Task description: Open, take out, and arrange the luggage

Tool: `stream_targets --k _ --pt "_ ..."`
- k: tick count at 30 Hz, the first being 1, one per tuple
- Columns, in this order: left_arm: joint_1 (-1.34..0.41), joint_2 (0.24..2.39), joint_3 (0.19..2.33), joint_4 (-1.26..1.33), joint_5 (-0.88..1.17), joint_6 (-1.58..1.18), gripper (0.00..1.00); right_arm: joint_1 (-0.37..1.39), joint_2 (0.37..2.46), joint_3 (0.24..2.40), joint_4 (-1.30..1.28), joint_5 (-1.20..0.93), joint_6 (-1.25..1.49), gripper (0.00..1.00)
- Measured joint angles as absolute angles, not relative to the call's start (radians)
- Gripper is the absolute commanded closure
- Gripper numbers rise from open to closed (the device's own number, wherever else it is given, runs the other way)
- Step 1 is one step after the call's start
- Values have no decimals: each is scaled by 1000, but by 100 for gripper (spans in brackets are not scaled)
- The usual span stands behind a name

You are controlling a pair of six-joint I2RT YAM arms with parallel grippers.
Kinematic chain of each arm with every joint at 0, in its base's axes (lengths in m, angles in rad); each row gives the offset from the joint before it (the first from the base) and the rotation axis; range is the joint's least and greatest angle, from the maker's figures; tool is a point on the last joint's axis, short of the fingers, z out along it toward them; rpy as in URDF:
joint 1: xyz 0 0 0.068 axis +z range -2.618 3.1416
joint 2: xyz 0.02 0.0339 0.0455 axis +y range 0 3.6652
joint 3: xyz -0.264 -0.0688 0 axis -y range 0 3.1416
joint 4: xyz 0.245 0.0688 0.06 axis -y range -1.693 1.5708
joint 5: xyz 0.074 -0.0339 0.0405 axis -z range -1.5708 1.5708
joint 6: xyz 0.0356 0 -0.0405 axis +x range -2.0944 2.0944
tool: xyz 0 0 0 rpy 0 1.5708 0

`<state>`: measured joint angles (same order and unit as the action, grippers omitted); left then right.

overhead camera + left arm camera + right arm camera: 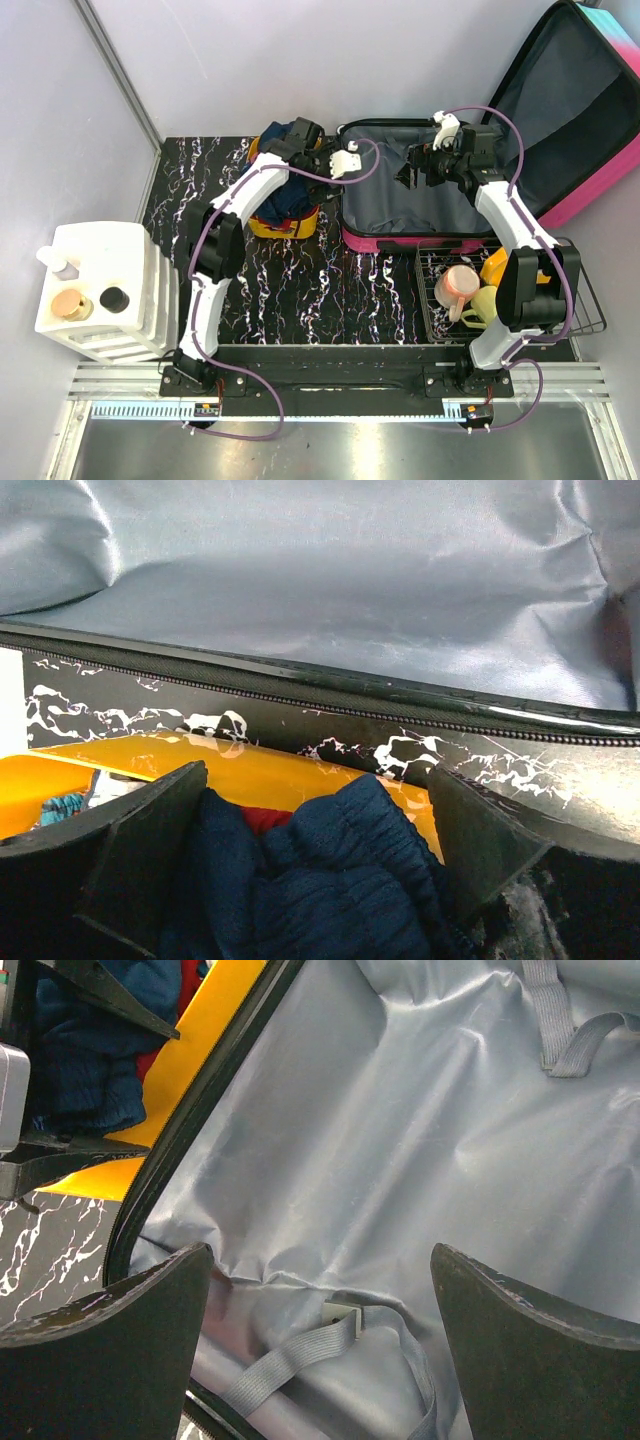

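The luggage (400, 205) lies open on the table. Its grey lining (400, 1140) is bare, and its pink lid (580, 110) leans up at the back right. My right gripper (412, 172) hovers open over the lining (350, 590), above a grey strap (290, 1360); nothing is between the fingers of this gripper (320, 1300). To the left of the luggage, my left gripper (312, 165) is low over the orange bin (285, 215). There this gripper (320, 820) stands open, with a navy knit garment (340, 880) bunched between its fingers in the bin (250, 770).
A wire basket (590, 300) at the right front holds a pink cup (458, 285) and a yellow cup (483, 305). A white drawer unit (100, 290) with bottles on top stands at the left. Grey walls close in the back and left.
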<state>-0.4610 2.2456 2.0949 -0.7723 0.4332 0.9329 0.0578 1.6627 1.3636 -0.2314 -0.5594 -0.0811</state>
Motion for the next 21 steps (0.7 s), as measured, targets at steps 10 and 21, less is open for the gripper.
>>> stream_targets --k 10,21 --pt "-416 2249 2094 -773 421 957 6 47 1662 1364 -253 -559 -93 0" --pt "-158 2170 1994 -865 387 1138 6 46 1663 1383 -253 -561 -79 0"
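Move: The yellow basket has its middle about 11 cm to the left of the left hand, level fore and aft and roughly 4 cm lower; the open fingers are already down at its right rim. The blue clothes heaped in it centre some 10 cm left and 2 cm ahead, at about finger height. The open suitcase's middle is about 24 cm to the right, level, some 5 cm lower. From the right hand the basket lies about 35 cm left, level, 12 cm below. With its open fingers still on the blue clothes by the basket's right rim, the left hand drags basket and load to the left, away from the suitcase, about 18 cm in all with a slight drift forward. It starts slowly, then speeds up, staying low and level while the wrist turns some 10 degrees counter-clockwise; the fingers stay wide. ##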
